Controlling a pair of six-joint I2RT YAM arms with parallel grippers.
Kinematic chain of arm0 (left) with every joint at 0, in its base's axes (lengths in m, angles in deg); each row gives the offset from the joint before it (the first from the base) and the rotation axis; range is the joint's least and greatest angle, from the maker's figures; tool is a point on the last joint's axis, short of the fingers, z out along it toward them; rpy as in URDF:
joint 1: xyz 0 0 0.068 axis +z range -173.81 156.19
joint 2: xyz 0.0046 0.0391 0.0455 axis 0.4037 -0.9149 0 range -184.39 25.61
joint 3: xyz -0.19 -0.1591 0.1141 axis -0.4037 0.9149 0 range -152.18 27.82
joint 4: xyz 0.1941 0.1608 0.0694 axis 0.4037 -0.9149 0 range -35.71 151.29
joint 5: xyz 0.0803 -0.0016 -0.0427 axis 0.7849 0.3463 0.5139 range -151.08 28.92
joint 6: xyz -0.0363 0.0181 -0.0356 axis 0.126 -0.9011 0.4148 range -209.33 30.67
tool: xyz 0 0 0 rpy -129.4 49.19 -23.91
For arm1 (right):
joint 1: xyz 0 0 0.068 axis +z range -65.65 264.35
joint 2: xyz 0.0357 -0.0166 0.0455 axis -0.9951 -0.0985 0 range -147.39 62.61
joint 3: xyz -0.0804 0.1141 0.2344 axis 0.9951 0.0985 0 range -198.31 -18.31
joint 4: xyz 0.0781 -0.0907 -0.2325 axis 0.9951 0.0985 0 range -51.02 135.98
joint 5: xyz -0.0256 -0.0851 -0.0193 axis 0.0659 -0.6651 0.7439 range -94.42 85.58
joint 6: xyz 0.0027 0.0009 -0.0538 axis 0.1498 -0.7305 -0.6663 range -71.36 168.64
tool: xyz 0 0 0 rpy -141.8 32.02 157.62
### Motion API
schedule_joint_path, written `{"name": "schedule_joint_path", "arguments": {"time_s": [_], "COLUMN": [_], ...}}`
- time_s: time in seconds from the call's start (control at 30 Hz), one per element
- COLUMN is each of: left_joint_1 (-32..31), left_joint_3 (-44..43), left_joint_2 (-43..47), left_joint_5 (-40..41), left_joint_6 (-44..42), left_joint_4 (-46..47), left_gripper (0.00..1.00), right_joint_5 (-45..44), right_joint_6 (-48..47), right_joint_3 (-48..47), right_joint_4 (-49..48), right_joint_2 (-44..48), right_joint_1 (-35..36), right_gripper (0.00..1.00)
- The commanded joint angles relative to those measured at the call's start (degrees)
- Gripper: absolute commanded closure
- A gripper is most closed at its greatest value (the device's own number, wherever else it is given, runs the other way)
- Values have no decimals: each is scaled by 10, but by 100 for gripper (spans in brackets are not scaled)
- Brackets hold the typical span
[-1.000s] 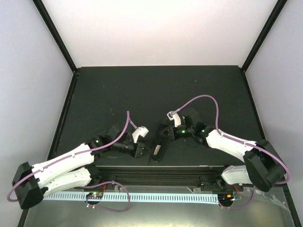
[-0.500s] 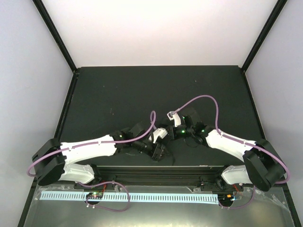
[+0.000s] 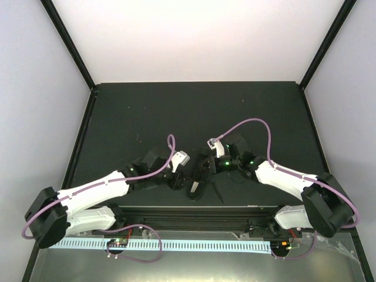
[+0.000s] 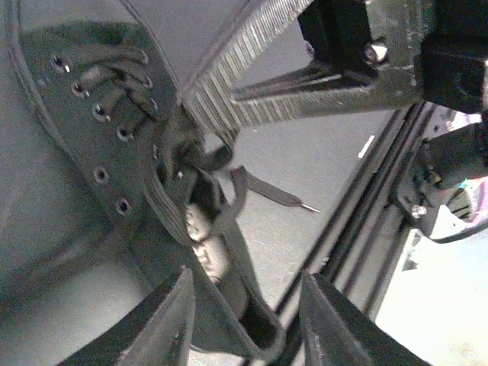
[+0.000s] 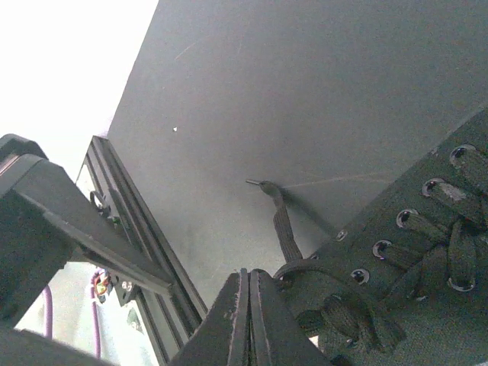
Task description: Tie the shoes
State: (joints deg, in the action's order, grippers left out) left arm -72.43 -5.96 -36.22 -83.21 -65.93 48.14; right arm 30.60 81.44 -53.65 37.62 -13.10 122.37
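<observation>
The small black shoe (image 3: 195, 184) lies on the dark table near its front edge, between the two grippers. In the left wrist view the shoe (image 4: 91, 160) fills the left side, eyelets and crossed laces showing. My left gripper (image 4: 248, 309) is open, its fingers either side of the shoe's heel end without touching it. My right gripper (image 5: 248, 301) is shut, its tips pressed against the laces by the top eyelets; I cannot see a lace pinched between them. One loose lace end (image 5: 276, 212) trails flat on the table. In the top view the left gripper (image 3: 180, 177) and right gripper (image 3: 205, 170) flank the shoe.
The black table (image 3: 176, 111) ends in a metal rail (image 3: 194, 210) just in front of the shoe, also seen as grooved bars (image 4: 366, 221) close to the heel. Black frame posts and pale walls close in the sides and back.
My left arm swung right from beside the shoe to over it, then drew back slightly, and its gripper opened. A lace end now lies right of the shoe. The right arm stayed put.
</observation>
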Motion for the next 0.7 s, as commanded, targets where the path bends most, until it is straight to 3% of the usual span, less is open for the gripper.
{"name": "schedule_joint_path", "arguments": {"time_s": [0.0,0.2,0.67], "left_joint_1": [19,40,46], "left_joint_3": [1,1,-16], "left_joint_2": [-32,-81,-151], "left_joint_5": [0,-12,-26], "left_joint_6": [-86,-115,-129], "left_joint_4": [104,164,198], "left_gripper": [65,72,80], "right_joint_5": [8,8,19], "right_joint_6": [5,8,11], "right_joint_3": [1,3,-1], "right_joint_4": [-17,-15,-20], "right_joint_2": [9,13,9], "right_joint_1": [4,3,3], "right_gripper": [98,98,98]}}
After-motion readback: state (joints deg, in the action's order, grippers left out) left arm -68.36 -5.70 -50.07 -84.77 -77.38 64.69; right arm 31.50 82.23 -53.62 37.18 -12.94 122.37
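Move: The lace loop hanging at the right hand's closed fingertips is the left hand's goal, about 6 cm ahead, 5 cm to the right and 3 cm below. Those right fingertips are some 7 cm ahead and 8 cm right, almost level in height. The shoe's pale insole lies 5 cm right, 1 cm back and 6 cm lower. For the right hand, the loop lies about 3 cm left, 1 cm back and 2 cm below. The left fingers come in around the lace strands beside the right hand's tips, narrowing their gap by about half without shutting. The left hand first reaches forward along the shoe, roughly 4 cm, drifting right and rolling some 10 degrees, then mostly sinks 2 cm. The right hand stays put with its fingers shut on the lace. ##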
